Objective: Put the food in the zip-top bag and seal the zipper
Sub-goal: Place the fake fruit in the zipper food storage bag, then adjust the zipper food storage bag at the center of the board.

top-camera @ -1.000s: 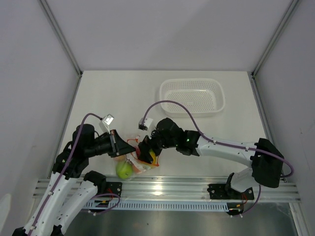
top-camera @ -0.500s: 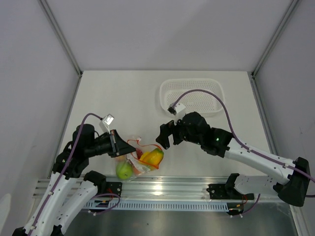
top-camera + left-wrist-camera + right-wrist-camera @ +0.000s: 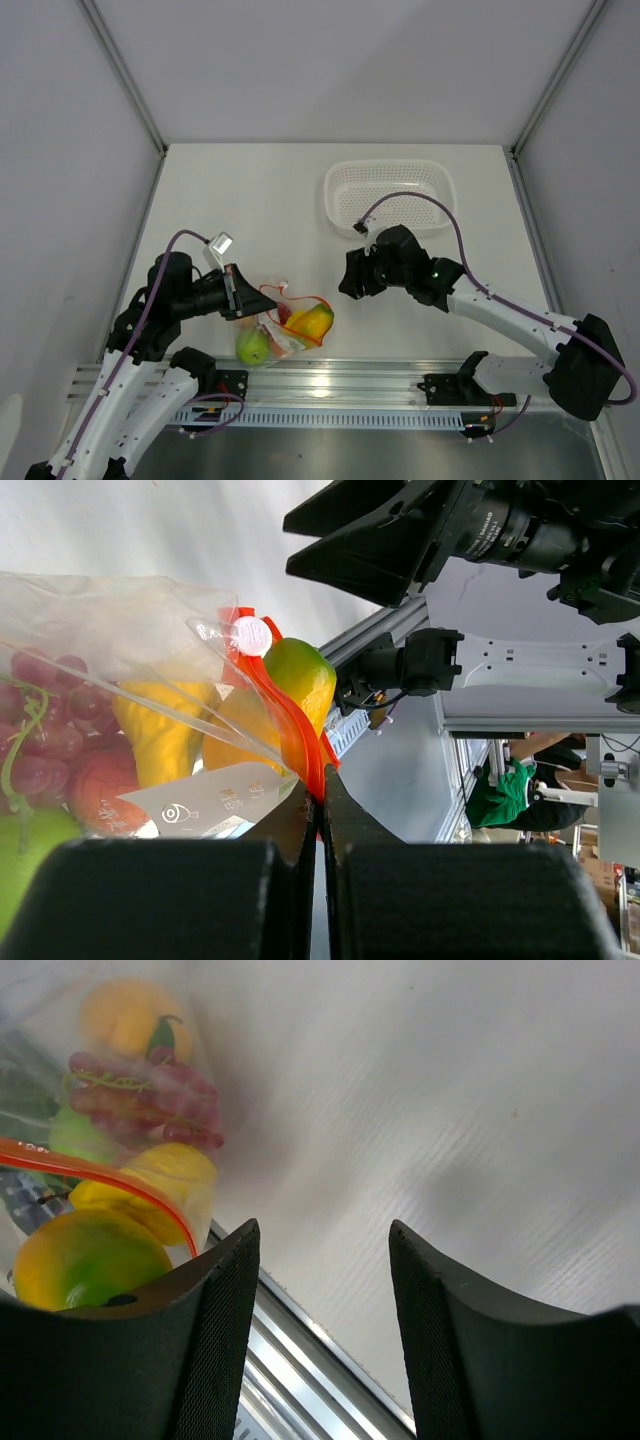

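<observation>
The zip-top bag [image 3: 272, 325] lies near the table's front edge, its mouth facing right. My left gripper [image 3: 243, 301] is shut on the red-orange zipper [image 3: 285, 710] at the mouth's edge. Through the clear plastic I see dark red grapes [image 3: 40, 740], a yellow piece [image 3: 160, 730], a peach [image 3: 100, 800] and the green apple [image 3: 252, 346]. The orange-yellow mango [image 3: 312, 321] sits in the mouth, partly sticking out. My right gripper [image 3: 350, 280] hangs open to the right of the bag, apart from it, with nothing between its fingers [image 3: 225, 1290].
A white perforated basket [image 3: 390, 197] stands at the back right of the table. An aluminium rail [image 3: 340, 380] runs along the near edge just below the bag. Grey walls close in the table on three sides.
My right gripper has left the mango in the bag's mouth and drawn back to the right, its jaws narrowing somewhat. The left gripper has held still on the zipper.
</observation>
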Tool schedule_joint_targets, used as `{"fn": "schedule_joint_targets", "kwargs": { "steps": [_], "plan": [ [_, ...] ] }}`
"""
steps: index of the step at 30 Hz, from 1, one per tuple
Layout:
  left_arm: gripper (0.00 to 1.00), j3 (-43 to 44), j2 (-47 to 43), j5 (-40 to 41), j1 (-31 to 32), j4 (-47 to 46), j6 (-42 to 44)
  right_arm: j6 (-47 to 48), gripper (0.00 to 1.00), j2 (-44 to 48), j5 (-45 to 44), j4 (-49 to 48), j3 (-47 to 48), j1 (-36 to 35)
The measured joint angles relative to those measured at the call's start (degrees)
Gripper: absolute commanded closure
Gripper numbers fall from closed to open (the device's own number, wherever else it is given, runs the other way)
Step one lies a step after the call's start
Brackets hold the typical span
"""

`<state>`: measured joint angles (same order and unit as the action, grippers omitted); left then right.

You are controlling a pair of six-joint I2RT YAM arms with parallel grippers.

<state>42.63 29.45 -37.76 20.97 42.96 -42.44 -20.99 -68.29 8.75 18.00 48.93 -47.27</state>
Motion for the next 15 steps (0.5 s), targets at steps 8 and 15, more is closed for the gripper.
{"fn": "schedule_joint_targets", "kwargs": {
  "steps": [8, 15],
  "plan": [
    [0.99, -0.2, 0.0, 0.0, 0.0, 0.0, 0.0, 0.0, 0.48, -3.4, 7.0, -3.5, -1.3, -0.5],
    [0.99, -0.6, -0.1, 0.0, 0.0, -0.3, 0.0, 0.0, 0.48, -3.8, 11.1, -5.9, -1.3, -3.6]
  ]
}}
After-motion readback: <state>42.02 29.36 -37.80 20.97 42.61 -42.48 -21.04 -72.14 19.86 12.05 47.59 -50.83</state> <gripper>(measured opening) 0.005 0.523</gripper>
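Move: The mango, sticking out of the bag's mouth, lies about 9 cm to the right hand's left, 5 cm back and some 5 cm below. The near edge of the orange zipper rim is closer, roughly 5 cm left and 4 cm back, 2 cm below; the yellow pear sits about 5 cm left of the mango and 1 cm farther back. From the left hand, which holds the rim, the mango is some 9 cm right, 1 cm back and 7 cm below. Towards the mango in the bag's mouth the right hand comes in from the outer side, about 5 cm left and back in equal parts, dipping a little on the way and turning some 10 degrees counter-clockwise. Its fingers stay about half open, tips ending right at the zipper rim beside the mango and seeming to touch the rim. The left hand stays put, shut on the rim, keeping the bag open. ##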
